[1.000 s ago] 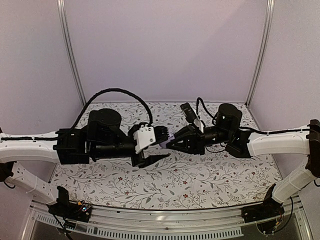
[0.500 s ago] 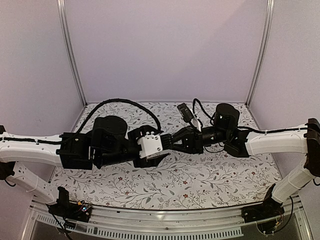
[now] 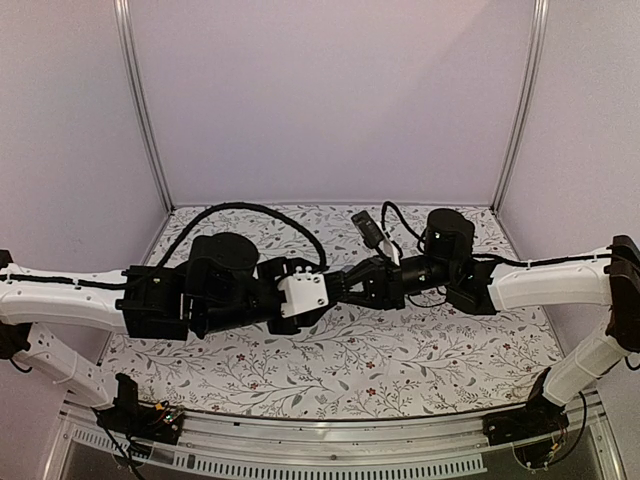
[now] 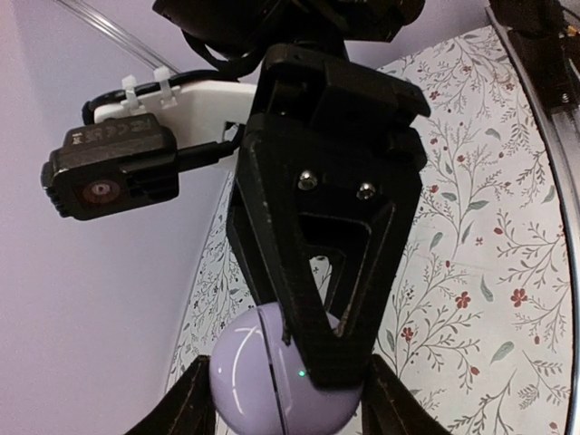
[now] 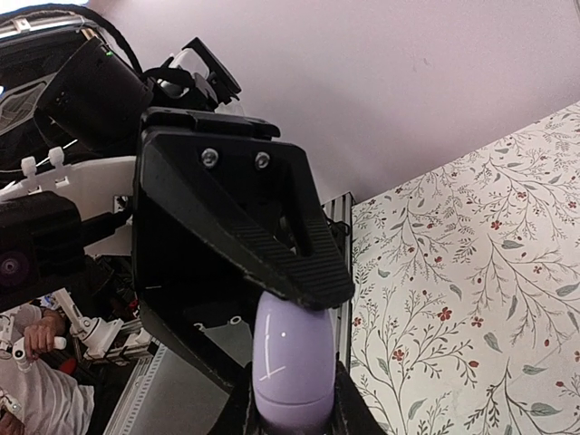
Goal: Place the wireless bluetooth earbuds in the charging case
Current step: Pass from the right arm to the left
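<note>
The charging case (image 4: 263,376), a glossy lavender clamshell, hangs in mid-air over the middle of the table. My right gripper (image 5: 290,412) is shut on it, and the case (image 5: 290,362) sticks out beyond its fingers. One right finger (image 4: 326,272) lies across the case in the left wrist view. My left gripper (image 4: 285,403) faces it head-on, with a finger (image 4: 190,403) against each side of the case. A ridged left finger (image 5: 272,245) covers the case's far end. From above, the left gripper (image 3: 333,287) and right gripper (image 3: 347,284) meet tip to tip. The earbuds are out of view.
A floral cloth (image 3: 350,360) covers the table, with lilac walls on three sides. A metal rail (image 3: 320,440) runs along the near edge between the arm bases. The right wrist's camera (image 4: 109,172) hangs beside its gripper. A person's hand (image 5: 36,340) shows beyond the table.
My left arm has moved right until its fingers reach round the case, and its jaws have narrowed onto it. The right gripper has kept its hold and shifted slightly left.
</note>
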You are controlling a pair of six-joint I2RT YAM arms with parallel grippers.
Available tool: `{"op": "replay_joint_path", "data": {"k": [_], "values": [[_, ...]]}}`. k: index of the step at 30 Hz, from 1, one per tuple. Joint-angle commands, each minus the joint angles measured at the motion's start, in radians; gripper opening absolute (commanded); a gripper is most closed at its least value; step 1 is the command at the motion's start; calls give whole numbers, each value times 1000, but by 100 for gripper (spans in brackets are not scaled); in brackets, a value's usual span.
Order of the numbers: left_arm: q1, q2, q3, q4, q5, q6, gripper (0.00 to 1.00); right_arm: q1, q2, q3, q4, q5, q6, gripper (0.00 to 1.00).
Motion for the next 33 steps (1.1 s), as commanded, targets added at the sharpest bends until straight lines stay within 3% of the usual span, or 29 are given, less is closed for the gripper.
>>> {"op": "replay_joint_path", "data": {"k": [1,6,10,14,17,19,33], "values": [[-50,18,23,28,92,28,36,-17,25,43,-4,88,30,0],[-51,16,22,20,94,34,23,-17,30,45,-4,88,35,0],[-50,13,16,23,84,31,26,-17,30,45,-4,96,35,0],[-50,18,8,46,47,22,39,-18,32,44,-7,104,35,0],[-50,30,11,52,24,19,39,-18,35,46,-11,102,35,0],[-48,36,14,53,20,16,36,-18,38,48,-14,98,33,13],[57,13,-60,156,98,-91,27,-59,19,19,-5,99,44,52]]}}
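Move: The charging case is already gripped by both hands in mid-air. Its middle lies almost at the left hand's finger pads, about 1 cm ahead and 1 cm to the right, level with them. From the right hand it is about 2 cm to the left, at 0 cm ahead and at the same height, with its rim between that hand's pads. No other loose thing can be seen near it. The left hand keeps its hold around the charging case and, after nearly holding still for the first half, eases about 1 cm forward with hardly any turn. The right hand, at first still pinching the case's rim, opens its fingers from nearly shut to about half open late on and drifts some 2 cm forward as it does, taking its front finger clear of the case, while staying around the case rather than pulling back. ##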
